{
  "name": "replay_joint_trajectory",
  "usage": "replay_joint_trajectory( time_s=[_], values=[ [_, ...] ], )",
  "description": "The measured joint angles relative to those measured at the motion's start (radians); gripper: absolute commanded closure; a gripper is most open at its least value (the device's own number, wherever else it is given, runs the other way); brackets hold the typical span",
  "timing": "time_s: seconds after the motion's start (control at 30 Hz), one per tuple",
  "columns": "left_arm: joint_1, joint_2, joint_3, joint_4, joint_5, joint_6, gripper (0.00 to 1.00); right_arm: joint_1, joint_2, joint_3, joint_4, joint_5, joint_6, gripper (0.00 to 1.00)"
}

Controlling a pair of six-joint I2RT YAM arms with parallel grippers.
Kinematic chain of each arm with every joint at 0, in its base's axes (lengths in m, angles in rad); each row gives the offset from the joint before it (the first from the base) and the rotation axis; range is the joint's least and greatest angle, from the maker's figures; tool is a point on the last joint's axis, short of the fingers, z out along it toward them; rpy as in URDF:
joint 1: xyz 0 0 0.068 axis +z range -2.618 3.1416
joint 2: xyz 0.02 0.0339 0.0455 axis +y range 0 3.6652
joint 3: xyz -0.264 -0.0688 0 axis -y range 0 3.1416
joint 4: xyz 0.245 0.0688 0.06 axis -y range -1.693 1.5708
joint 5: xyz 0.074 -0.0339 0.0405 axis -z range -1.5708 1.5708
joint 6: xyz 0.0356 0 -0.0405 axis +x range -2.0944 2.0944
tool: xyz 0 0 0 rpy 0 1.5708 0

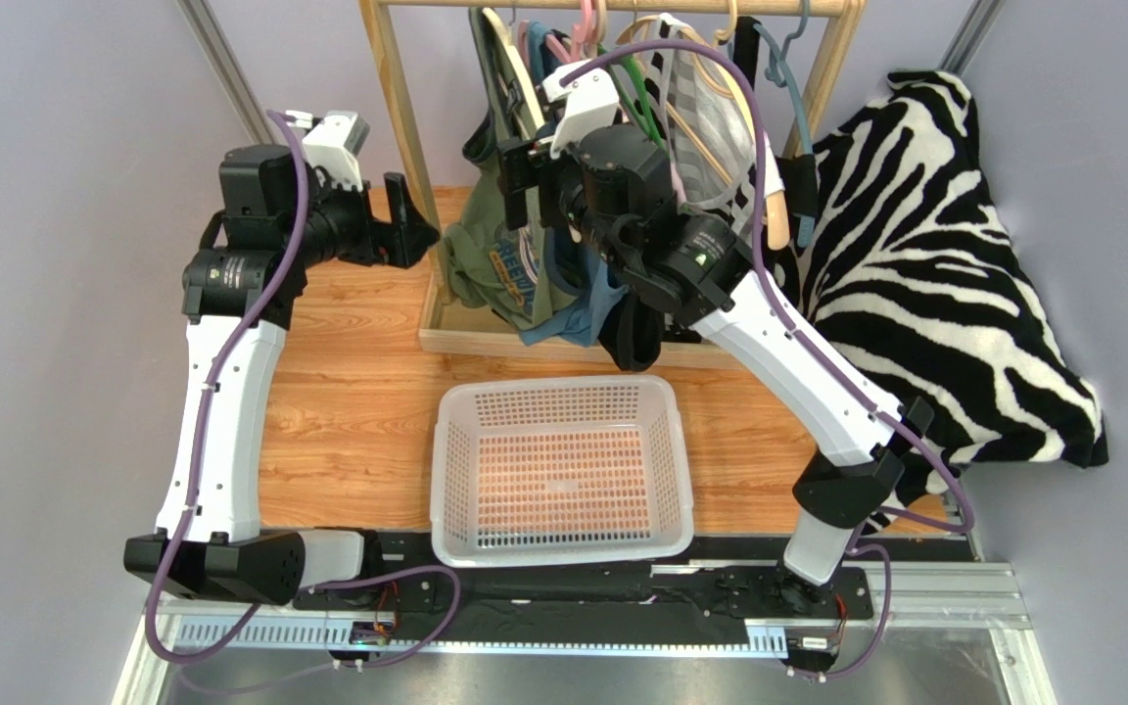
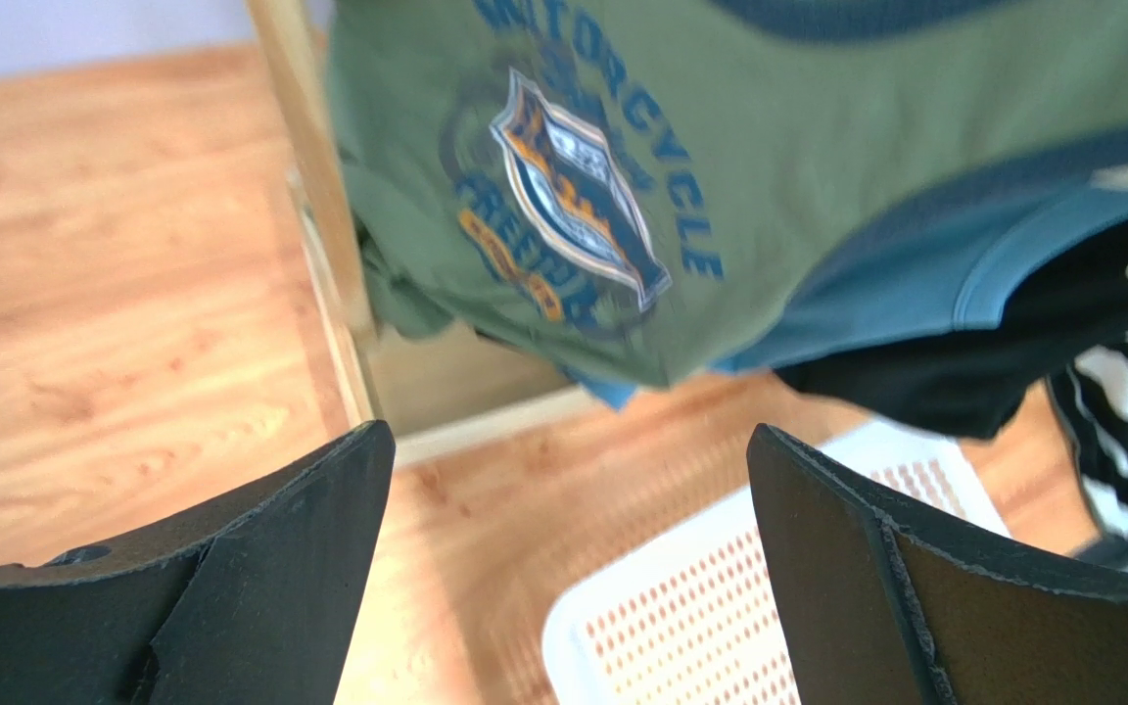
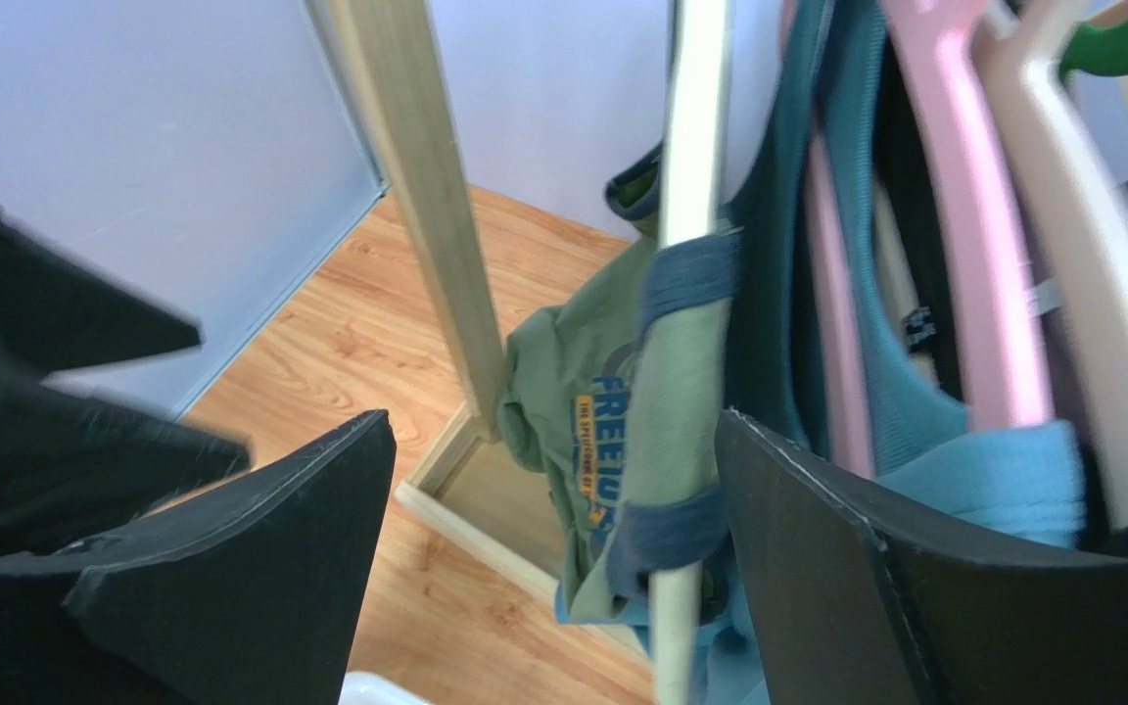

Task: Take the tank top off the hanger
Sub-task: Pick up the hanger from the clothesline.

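Note:
A green tank top [image 1: 508, 250] with dark blue trim and a motorcycle print hangs on a cream hanger [image 3: 691, 176] at the left end of the wooden rack [image 1: 405, 132]. My right gripper [image 1: 526, 191] is open up at the rack. In the right wrist view the hanger's arm and the tank top [image 3: 673, 397] lie between its fingers [image 3: 552, 426], close to the right one. My left gripper [image 1: 416, 223] is open just left of the rack post. In its wrist view the tank top [image 2: 761, 162] hangs ahead of the empty jaws [image 2: 570, 485].
A white perforated basket [image 1: 563, 470] sits on the wooden table below the rack. More garments and hangers crowd the rail, among them a pink hanger [image 3: 967, 221] and a blue top [image 3: 997, 470]. A zebra-print cloth [image 1: 953, 265] lies at the right.

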Motion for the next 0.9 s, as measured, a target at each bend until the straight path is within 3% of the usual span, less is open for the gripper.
replay_joint_trajectory(
  time_s=[0.5, 0.7, 0.8, 0.83, 0.9],
  values=[
    [0.000, -0.103, -0.084, -0.004, 0.077, 0.036, 0.01, -0.069, 0.079, 0.089, 0.004, -0.097, 0.034, 0.29],
    [0.000, -0.126, -0.097, -0.004, 0.088, 0.039, 0.01, -0.074, 0.127, 0.089, -0.011, -0.097, 0.039, 0.42],
    [0.000, -0.142, -0.105, -0.003, 0.090, 0.039, 0.01, -0.074, 0.129, 0.087, -0.025, -0.097, 0.043, 0.63],
    [0.000, -0.148, -0.108, -0.003, 0.092, 0.039, 0.01, -0.074, 0.129, 0.087, -0.024, -0.097, 0.043, 0.78],
    [0.000, -0.155, -0.113, -0.003, 0.093, 0.039, 0.01, -0.074, 0.129, 0.087, -0.025, -0.097, 0.041, 0.91]
  ],
)
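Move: The near arm of the green tank top's cream hanger, wrapped by its strap, lies some 4 cm straight ahead of my right hand and about 3 cm lower. The nearest big pink hanger hangs about 8 cm to my right and 3 cm ahead, and the rack's left post stands roughly 13 cm to the left and 8 cm ahead. From my left hand, that strap-covered arm is about 14 cm to the right, 7 cm ahead and 4 cm higher. With my right hand I ease forward, first edging slightly right and up, then swinging back left and sinking, ending about 4 cm farther out and 3 cm lower, around the strap-covered arm of the cream hanger. There I stop and close my open fingers, pinching strap and hanger together. Meanwhile I draw my empty, wide-open left hand back about 5 cm, away from the clothes. ##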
